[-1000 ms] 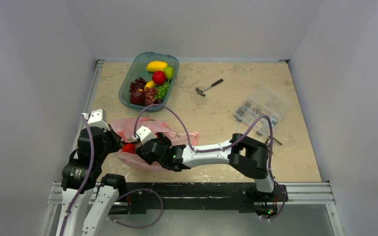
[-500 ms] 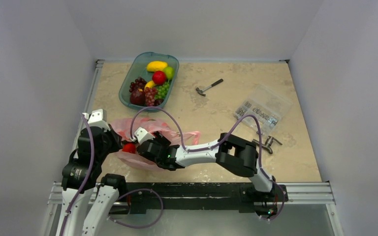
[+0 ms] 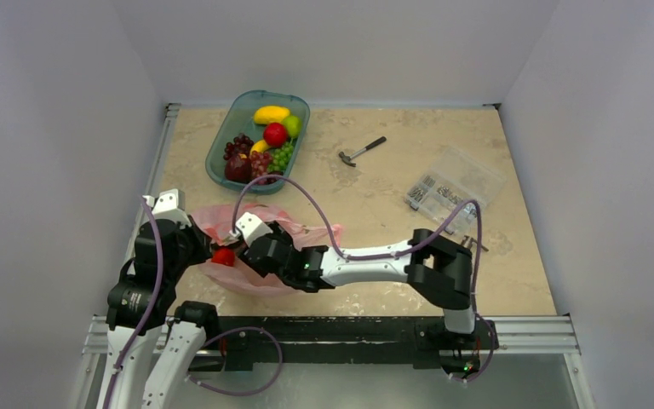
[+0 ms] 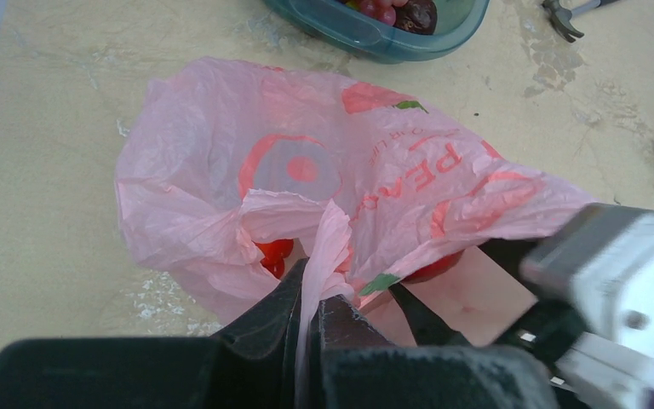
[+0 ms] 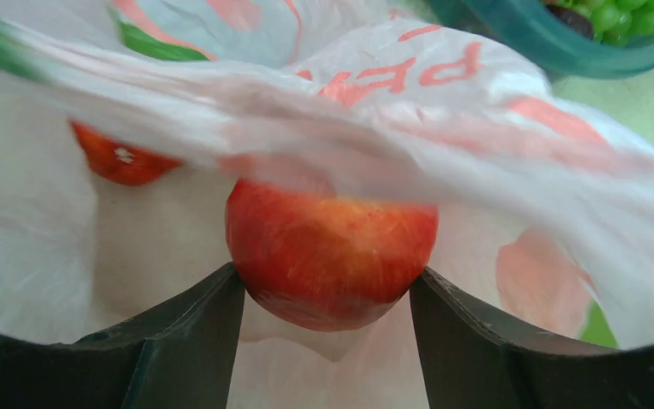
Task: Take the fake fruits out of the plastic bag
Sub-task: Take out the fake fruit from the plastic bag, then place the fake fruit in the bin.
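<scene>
The pink plastic bag point(image 3: 221, 220) lies at the near left of the table with its mouth facing the arms. My left gripper point(image 4: 313, 290) is shut on a pinched fold of the plastic bag point(image 4: 306, 170) at its rim and holds the mouth up. My right gripper point(image 5: 328, 285) reaches inside the bag, and both fingers point(image 5: 196, 332) press the sides of a red apple point(image 5: 332, 247). A second red fruit point(image 5: 119, 158) lies deeper in the bag on the left. In the top view a red fruit point(image 3: 223, 256) shows at the mouth between the two grippers.
A teal tray point(image 3: 218, 152) at the back left holds several fake fruits. A small hammer point(image 3: 362, 151) lies at the back centre. A clear box of screws point(image 3: 456, 183) sits at the right, with small metal parts beside it.
The right gripper's jaws have narrowed onto the red apple inside the bag. The right arm's elbow swung left and back to the right. The left gripper has kept its hold.
</scene>
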{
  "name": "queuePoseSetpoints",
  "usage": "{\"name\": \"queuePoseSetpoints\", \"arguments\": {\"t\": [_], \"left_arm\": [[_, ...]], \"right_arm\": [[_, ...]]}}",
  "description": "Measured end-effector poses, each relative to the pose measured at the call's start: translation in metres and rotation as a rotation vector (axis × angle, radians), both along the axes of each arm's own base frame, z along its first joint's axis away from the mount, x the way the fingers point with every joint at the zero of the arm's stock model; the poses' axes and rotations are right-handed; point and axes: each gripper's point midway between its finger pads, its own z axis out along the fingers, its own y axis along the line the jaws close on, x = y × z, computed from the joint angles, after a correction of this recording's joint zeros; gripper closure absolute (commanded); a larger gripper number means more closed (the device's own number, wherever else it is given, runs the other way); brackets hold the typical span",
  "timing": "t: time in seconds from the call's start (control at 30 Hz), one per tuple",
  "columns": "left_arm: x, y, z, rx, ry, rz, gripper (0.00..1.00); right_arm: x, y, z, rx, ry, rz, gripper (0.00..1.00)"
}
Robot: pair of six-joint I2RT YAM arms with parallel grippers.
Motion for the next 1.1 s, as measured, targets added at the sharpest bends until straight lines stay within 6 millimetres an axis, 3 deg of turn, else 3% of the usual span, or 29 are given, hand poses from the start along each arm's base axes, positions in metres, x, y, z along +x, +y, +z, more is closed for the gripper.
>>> {"name": "queuePoseSetpoints", "arguments": {"t": [0.1, 0.2, 0.5, 0.7, 0.83, 0.97, 1.1], "left_arm": [[0.000, -0.001, 0.000, -0.002, 0.000, -0.003, 1.00], [0.000, -0.001, 0.000, -0.004, 0.000, -0.007, 1.00], [0.000, -0.002, 0.001, -0.005, -0.003, -0.007, 1.00], [0.000, -0.002, 0.001, -0.006, -0.005, -0.007, 1.00], [0.000, -0.001, 0.002, -0.006, -0.008, -0.007, 1.00], [-0.001, -0.002, 0.003, -0.006, -0.019, -0.016, 1.00], [-0.002, -0.002, 0.005, -0.002, -0.032, -0.024, 1.00]], "right_arm": [[-0.009, -0.001, 0.029, 0.085, 0.029, 0.029, 0.99], [-0.021, -0.001, 0.050, 0.166, 0.066, 0.071, 1.00], [-0.056, -0.007, 0.072, 0.299, 0.159, 0.228, 1.00], [-0.058, -0.004, 0.132, 0.452, 0.098, 0.275, 1.00], [-0.047, 0.000, 0.181, 0.533, 0.007, 0.266, 1.00], [-0.021, 0.004, 0.222, 0.587, -0.083, 0.217, 1.00], [0.033, 0.005, 0.245, 0.622, -0.144, 0.117, 1.00]]}}
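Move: The right gripper already holds the large red fruit inside the bag. The teal bin lies some 31 cm ahead of this hand, about 2 cm left and 4 cm lower, with the dark red pomegranate about 24 cm ahead and 8 cm left. A small red fruit still in the bag sits about 9 cm left, 2 cm back and 5 cm lower. From the left gripper, the bin is roughly 35 cm ahead, 5 cm right and 16 cm below. Lift the right gripper about 25 cm up out of the bag, keeping its pinch on the large red fruit: draw back some 6 cm during the first part of the rise, then swing forward about 9 cm while still climbing. Tilt the wrist up roughly 30 degrees until the fingers point almost level. Hold the left gripper still, shut on the bag's rim. ##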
